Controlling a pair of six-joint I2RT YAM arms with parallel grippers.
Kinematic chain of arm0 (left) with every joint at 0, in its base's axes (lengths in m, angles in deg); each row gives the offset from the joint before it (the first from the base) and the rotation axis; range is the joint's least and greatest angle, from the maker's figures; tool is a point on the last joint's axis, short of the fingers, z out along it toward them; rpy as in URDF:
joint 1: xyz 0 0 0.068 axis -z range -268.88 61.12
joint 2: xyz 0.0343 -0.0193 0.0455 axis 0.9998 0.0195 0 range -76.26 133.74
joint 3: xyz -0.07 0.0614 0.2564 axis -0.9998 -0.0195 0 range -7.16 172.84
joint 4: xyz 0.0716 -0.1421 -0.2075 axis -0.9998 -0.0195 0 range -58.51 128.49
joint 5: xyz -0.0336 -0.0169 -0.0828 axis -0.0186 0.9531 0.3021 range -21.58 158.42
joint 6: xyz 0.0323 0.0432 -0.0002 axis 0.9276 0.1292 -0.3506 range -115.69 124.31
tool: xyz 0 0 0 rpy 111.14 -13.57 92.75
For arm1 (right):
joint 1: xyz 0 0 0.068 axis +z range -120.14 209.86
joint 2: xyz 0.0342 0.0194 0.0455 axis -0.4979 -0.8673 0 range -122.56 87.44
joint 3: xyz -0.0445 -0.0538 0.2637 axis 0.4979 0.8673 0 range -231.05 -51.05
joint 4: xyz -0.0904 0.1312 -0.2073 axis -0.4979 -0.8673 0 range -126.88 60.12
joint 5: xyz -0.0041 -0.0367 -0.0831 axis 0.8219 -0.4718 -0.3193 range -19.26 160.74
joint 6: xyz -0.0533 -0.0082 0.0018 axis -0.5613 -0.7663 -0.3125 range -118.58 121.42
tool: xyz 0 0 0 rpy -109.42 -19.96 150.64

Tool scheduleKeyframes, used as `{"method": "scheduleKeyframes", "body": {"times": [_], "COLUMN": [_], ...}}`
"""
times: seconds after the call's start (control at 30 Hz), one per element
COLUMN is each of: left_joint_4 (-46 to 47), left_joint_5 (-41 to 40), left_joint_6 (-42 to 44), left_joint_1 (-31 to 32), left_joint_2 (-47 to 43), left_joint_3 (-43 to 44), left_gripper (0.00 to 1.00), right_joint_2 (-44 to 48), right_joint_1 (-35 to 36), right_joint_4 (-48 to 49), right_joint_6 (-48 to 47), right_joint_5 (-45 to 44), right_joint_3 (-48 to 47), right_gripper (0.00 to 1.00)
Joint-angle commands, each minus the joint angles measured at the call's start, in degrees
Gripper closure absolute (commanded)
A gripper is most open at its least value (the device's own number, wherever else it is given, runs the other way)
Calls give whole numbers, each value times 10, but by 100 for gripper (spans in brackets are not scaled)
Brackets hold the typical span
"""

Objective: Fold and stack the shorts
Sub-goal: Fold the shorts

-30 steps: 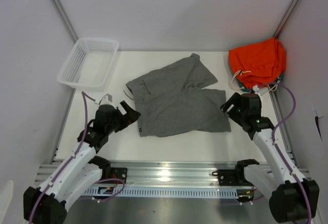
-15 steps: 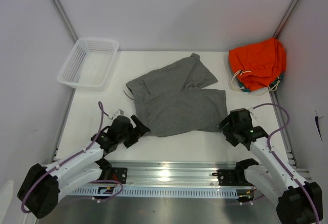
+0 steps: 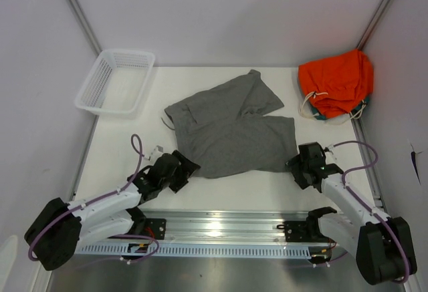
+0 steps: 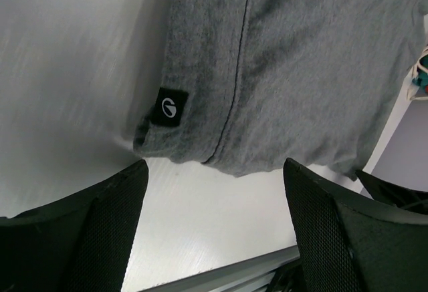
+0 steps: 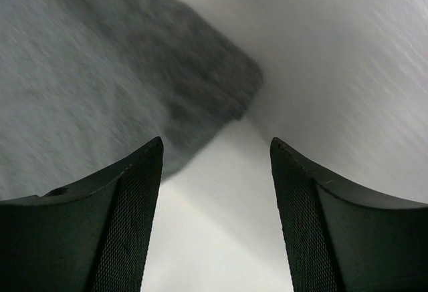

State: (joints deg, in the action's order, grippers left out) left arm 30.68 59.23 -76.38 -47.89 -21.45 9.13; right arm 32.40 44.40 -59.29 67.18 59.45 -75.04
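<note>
The grey shorts lie spread flat in the middle of the white table, one leg angled toward the back. My left gripper sits low at their near-left corner, open. In the left wrist view the hem with its small dark tag lies just ahead of the left gripper, with only table between the fingers. My right gripper is open at the near-right corner. In the right wrist view that corner of the shorts lies just beyond the right gripper.
A white mesh basket stands at the back left. An orange garment with a white drawstring is bunched at the back right. A metal rail runs along the table's near edge behind both arms.
Both arms have dropped low and pulled back toward the near edge, ending at the shorts' two near corners. Both sets of jaws have narrowed a little. The shorts have not moved.
</note>
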Motion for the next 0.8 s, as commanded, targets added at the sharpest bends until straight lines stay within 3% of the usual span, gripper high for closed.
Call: {"method": "scheduleKeyframes", "body": {"times": [0.0, 0.23, 0.3, 0.5, 0.57, 0.77], "left_joint_4": [-11, -4, -2, 17, 16, 36], "left_joint_5": [-39, -57, -57, -56, -52, -57], "left_joint_6": [-31, -47, -48, -56, -70, -99], "left_joint_1": [5, 5, 5, 5, 5, 5], "left_joint_2": [24, 35, 38, 64, 77, 87], "left_joint_3": [-10, -26, -29, -33, -33, -52], "left_gripper": [16, 28, 29, 32, 37, 60], "right_joint_2": [-31, -31, -40, -51, -49, -39], "right_joint_1": [-28, -47, -47, -47, -45, -46], "right_joint_4": [56, 108, 108, 105, 103, 103], "right_joint_6": [10, 14, 11, 16, 18, 13], "right_joint_5": [-20, -45, -54, -61, -65, -73], "right_joint_3": [4, 23, 19, 17, 17, 17], "right_gripper": [33, 43, 52, 60, 61, 78]}}
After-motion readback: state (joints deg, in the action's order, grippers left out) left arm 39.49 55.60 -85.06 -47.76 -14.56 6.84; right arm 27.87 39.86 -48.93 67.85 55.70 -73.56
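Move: The logo corner of the shorts' near hem lies about 2 cm ahead of the left fingers, 1 cm left and 2 cm below. The hem's other corner is some 3 cm ahead of the right fingers, 2 cm right and 1 cm below. The loose cord is roughly 19 cm ahead and 9 cm left of the left hand; the red pile sits about 37 cm ahead and 15 cm right of the right hand. Right fingers slide 4 cm forward-right, left ones ease 2 cm forward and down, each closing onto its hem corner. ##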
